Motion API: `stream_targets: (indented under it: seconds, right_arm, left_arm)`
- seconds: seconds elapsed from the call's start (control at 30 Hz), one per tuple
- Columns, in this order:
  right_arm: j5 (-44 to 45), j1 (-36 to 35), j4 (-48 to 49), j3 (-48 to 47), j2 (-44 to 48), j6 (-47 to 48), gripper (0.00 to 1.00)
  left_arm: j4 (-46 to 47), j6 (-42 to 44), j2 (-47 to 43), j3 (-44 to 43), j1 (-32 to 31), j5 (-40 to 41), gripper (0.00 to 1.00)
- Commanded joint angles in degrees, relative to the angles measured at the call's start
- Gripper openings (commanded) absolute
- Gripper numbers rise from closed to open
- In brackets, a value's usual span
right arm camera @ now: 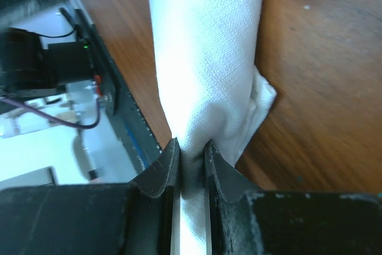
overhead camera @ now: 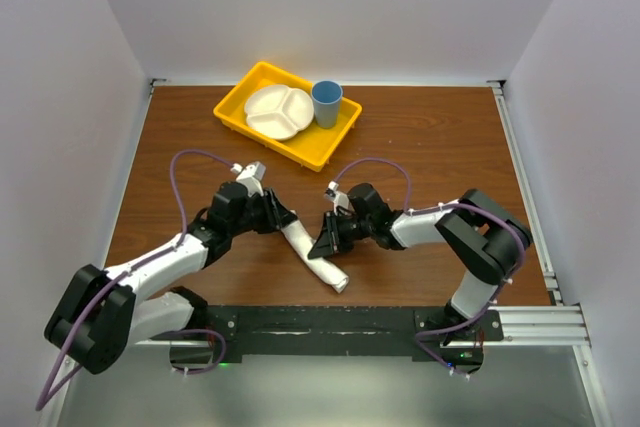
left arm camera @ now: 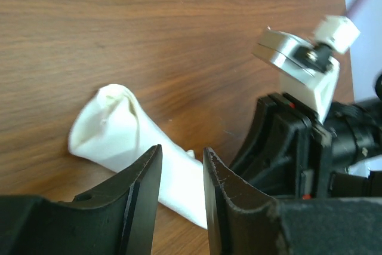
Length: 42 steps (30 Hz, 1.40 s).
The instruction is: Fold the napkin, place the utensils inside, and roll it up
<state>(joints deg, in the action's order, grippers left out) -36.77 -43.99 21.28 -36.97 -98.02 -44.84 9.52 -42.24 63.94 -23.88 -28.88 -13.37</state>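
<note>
The napkin (overhead camera: 318, 259) lies rolled into a short white tube on the wooden table, slanting toward the near edge between the two arms. My right gripper (overhead camera: 325, 242) is shut on the roll, and in the right wrist view its jaws pinch the cloth (right arm camera: 206, 58) tightly at the gripper (right arm camera: 191, 144). My left gripper (overhead camera: 290, 219) sits at the roll's far end. Its jaws stand partly apart over the napkin (left arm camera: 113, 126), with cloth and bare wood showing through the gap at the gripper (left arm camera: 182, 150). The utensils are hidden.
A yellow tray (overhead camera: 232, 112) at the back of the table holds a white divided plate (overhead camera: 278, 110) and a blue cup (overhead camera: 326, 103). The right arm's wrist (left arm camera: 298, 147) looms close in the left wrist view. The metal base rail (overhead camera: 350, 327) runs along the near edge.
</note>
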Motion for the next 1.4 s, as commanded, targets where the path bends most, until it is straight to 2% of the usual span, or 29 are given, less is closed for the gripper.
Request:
stream_targets:
  seconds: [0.0,0.1,0.27,0.4,0.47,0.57,0.73,0.9,1.03,1.1,1.2,1.37]
  right_arm:
    - [-5.3,2.5,9.9,2.8,-3.1,-6.7,0.0]
    - [-5.7,3.6,13.0,4.4,-4.8,-7.9,0.0]
    - [-5.5,4.4,13.4,5.6,-5.4,-7.0,0.0]
    - [-1.4,4.5,1.2,3.6,-1.5,-0.3,0.0]
    - [2.5,4.4,-4.7,2.3,0.8,4.5,0.09]
    - [7.8,3.4,-19.0,-2.6,4.9,9.7,0.22]
    - [13.4,1.0,-25.1,-3.6,10.5,10.9,0.39]
    - [18.4,-1.0,-24.4,1.2,13.0,8.5,0.41]
    - [24.5,-1.6,-25.8,4.4,14.5,6.7,0.32]
    - [28.7,-2.5,-28.6,3.9,15.8,7.2,0.32]
    - [32.7,-6.5,-34.1,-1.2,16.4,10.6,0.37]
    - [42.1,-13.9,-40.9,-12.0,15.8,18.5,0.54]
  left_arm:
    - [7.1,-1.7,3.4,-0.9,-3.3,-1.0,0.38]
    - [10.3,-2.7,5.9,0.4,-5.6,0.3,0.38]
    - [16.6,-3.2,12.0,3.7,-6.0,1.1,0.38]
    - [17.7,-1.5,15.7,4.1,-6.0,3.0,0.37]
    - [18.0,-0.7,16.6,4.0,-5.9,3.8,0.37]
    - [19.0,-0.5,18.9,4.0,-5.8,3.8,0.37]
    - [20.6,-1.2,20.7,4.5,-5.8,3.2,0.37]
    - [20.7,-1.3,21.5,3.9,-5.9,2.7,0.37]
    - [19.7,-1.0,21.5,3.4,-5.8,2.7,0.36]
    - [19.4,-1.0,21.1,3.2,-5.7,2.5,0.36]
    - [18.6,-1.1,20.8,2.7,-5.7,1.9,0.36]
    - [17.1,-1.6,20.3,1.8,-5.5,1.1,0.37]
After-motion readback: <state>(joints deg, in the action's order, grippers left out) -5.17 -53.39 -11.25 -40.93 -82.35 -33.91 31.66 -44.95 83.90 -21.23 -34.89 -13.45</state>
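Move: The right hand already pinches the rolled napkin near its middle, which lies roughly 1 cm back of the hand point and 1 cm below. From the open left hand, that middle is about 7 cm back, 6 cm to the right and 6 cm lower; the roll slants forward-left almost to under this hand. The yellow tray stands about 24 cm ahead of the left hand, 1 cm left and 6 cm lower, the blue cup some 24 cm ahead, 8 cm right and 2 cm lower. The right fingers let go of the napkin roll, opening while the hand shifts some 5 cm to the right and, from midway, tips its fingers about 30 degrees steeper; they end open astride the roll. Meanwhile the left hand goes right about 4 cm and down about 5 cm onto the forward part of the roll, fingers staying partly open around the cloth, then holds nearly still. ##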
